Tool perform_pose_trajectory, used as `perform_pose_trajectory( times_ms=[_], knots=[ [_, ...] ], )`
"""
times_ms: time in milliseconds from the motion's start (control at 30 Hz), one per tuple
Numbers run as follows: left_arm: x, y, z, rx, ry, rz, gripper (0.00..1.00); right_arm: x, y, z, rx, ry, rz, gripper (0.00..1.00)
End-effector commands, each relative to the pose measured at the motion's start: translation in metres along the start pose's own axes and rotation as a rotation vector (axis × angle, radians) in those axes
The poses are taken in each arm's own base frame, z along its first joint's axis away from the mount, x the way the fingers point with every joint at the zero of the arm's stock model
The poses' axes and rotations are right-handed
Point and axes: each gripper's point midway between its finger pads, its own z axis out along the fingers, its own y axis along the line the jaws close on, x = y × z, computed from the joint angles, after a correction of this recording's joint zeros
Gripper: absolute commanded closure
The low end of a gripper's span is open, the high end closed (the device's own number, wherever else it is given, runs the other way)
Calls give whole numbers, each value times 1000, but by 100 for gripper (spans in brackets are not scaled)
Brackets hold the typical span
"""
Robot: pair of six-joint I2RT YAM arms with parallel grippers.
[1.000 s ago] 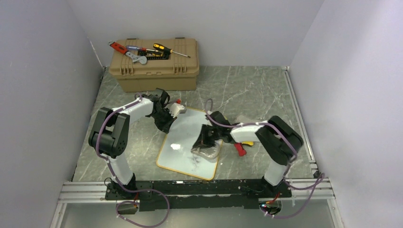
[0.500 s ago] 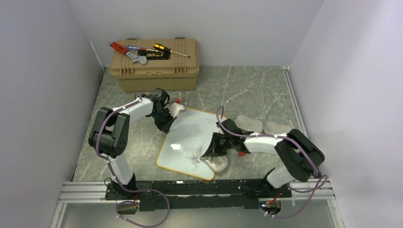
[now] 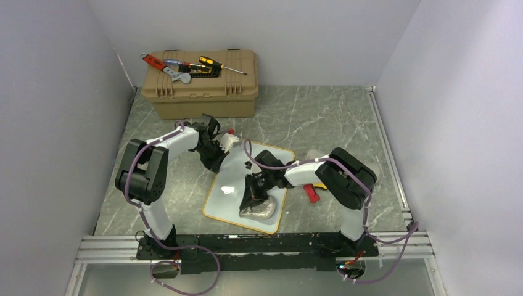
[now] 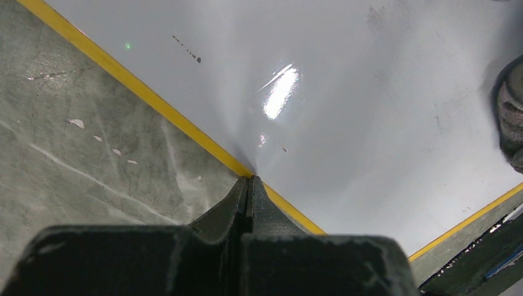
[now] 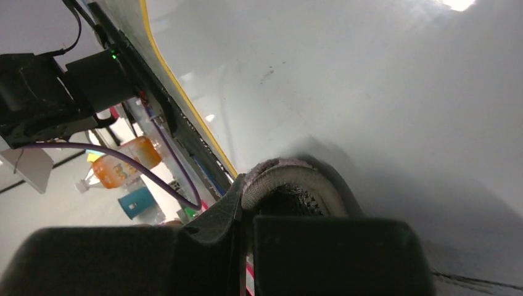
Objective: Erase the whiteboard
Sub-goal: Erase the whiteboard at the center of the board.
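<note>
The whiteboard [image 3: 234,182], white with a thin yellow-orange frame, lies flat on the table between the arms. My left gripper [image 3: 218,166] is shut with nothing in it. Its tips [image 4: 250,180] press down on the board's left frame edge. The glossy surface [image 4: 345,92] carries only a few faint dark specks [image 4: 185,50]. My right gripper [image 3: 254,194] is shut on a grey cloth pad [image 5: 290,179]. That pad [image 3: 262,208] rests on the board's near part, close to its front edge. The board surface [image 5: 345,74] stretches away past the pad.
A tan toolbox [image 3: 200,83] stands at the back left with screwdrivers and a wrench [image 3: 179,68] on its lid. A red-and-yellow tool [image 3: 312,193] lies just right of the board. A small red-topped item [image 3: 231,132] sits by the left gripper. Walls close in on both sides.
The right arm swept the cloth pad out to the board's right edge, then back left onto the near middle of the board. The left gripper has stayed on the frame.
</note>
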Motion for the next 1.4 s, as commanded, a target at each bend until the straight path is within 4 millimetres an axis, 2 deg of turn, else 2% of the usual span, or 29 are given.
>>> perform_pose_trajectory(
  times_ms=[0, 200, 300, 400, 500, 700, 833, 933, 1100, 1167, 1267, 1367],
  knots=[
    [55, -15, 27, 66, 189, -51, 100, 22, -60, 7, 225, 1, -9, 100],
    [55, -13, 26, 63, 187, -53, 100, 91, -102, -41, 341, 18, 96, 100],
    [55, -12, 27, 62, 186, -55, 100, 109, -111, -55, 372, 8, 120, 100],
    [53, -12, 27, 63, 186, -58, 100, 104, -109, -55, 375, -3, 105, 100],
    [52, -12, 27, 64, 183, -63, 100, 88, -99, -39, 355, 7, 80, 100],
    [53, -15, 29, 77, 186, -76, 100, 36, -62, 7, 307, 11, -34, 100],
    [52, -14, 27, 71, 182, -71, 100, 11, -50, 23, 297, -7, -64, 100],
    [55, -13, 28, 68, 189, -69, 100, 11, -55, 15, 307, -20, -38, 100],
    [59, -13, 28, 67, 191, -73, 100, 43, -89, -35, 332, -82, 63, 100],
    [58, -12, 28, 65, 187, -76, 100, 55, -92, -49, 342, -92, 64, 100],
    [57, -10, 27, 65, 180, -82, 100, 61, -94, -49, 341, -78, 76, 100],
    [56, -10, 27, 64, 175, -85, 100, 54, -88, -33, 319, -56, 60, 100]
  ],
)
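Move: Near the board's lower edge, the right hand holds the grey mesh pad, whose middle lies about 5 cm to the hand's right and level with it fore and aft. The whiteboard's centre is roughly 9 cm ahead and 3 cm right, about 1 cm lower. The red eraser sits some 21 cm right and 6 cm ahead. From the left hand, with its shut fingers at the board's left edge, that centre is about 10 cm right, 5 cm back. Scrubbing the lower part of the whiteboard with the grey mesh pad, the right hand sweeps about 7 cm right and 4 cm back, returns as far left, then strokes some 6 cm right again, slightly forward, all at one height with the pad still pinched. The left hand stays put, its closed fingertips still on the board's left edge. ##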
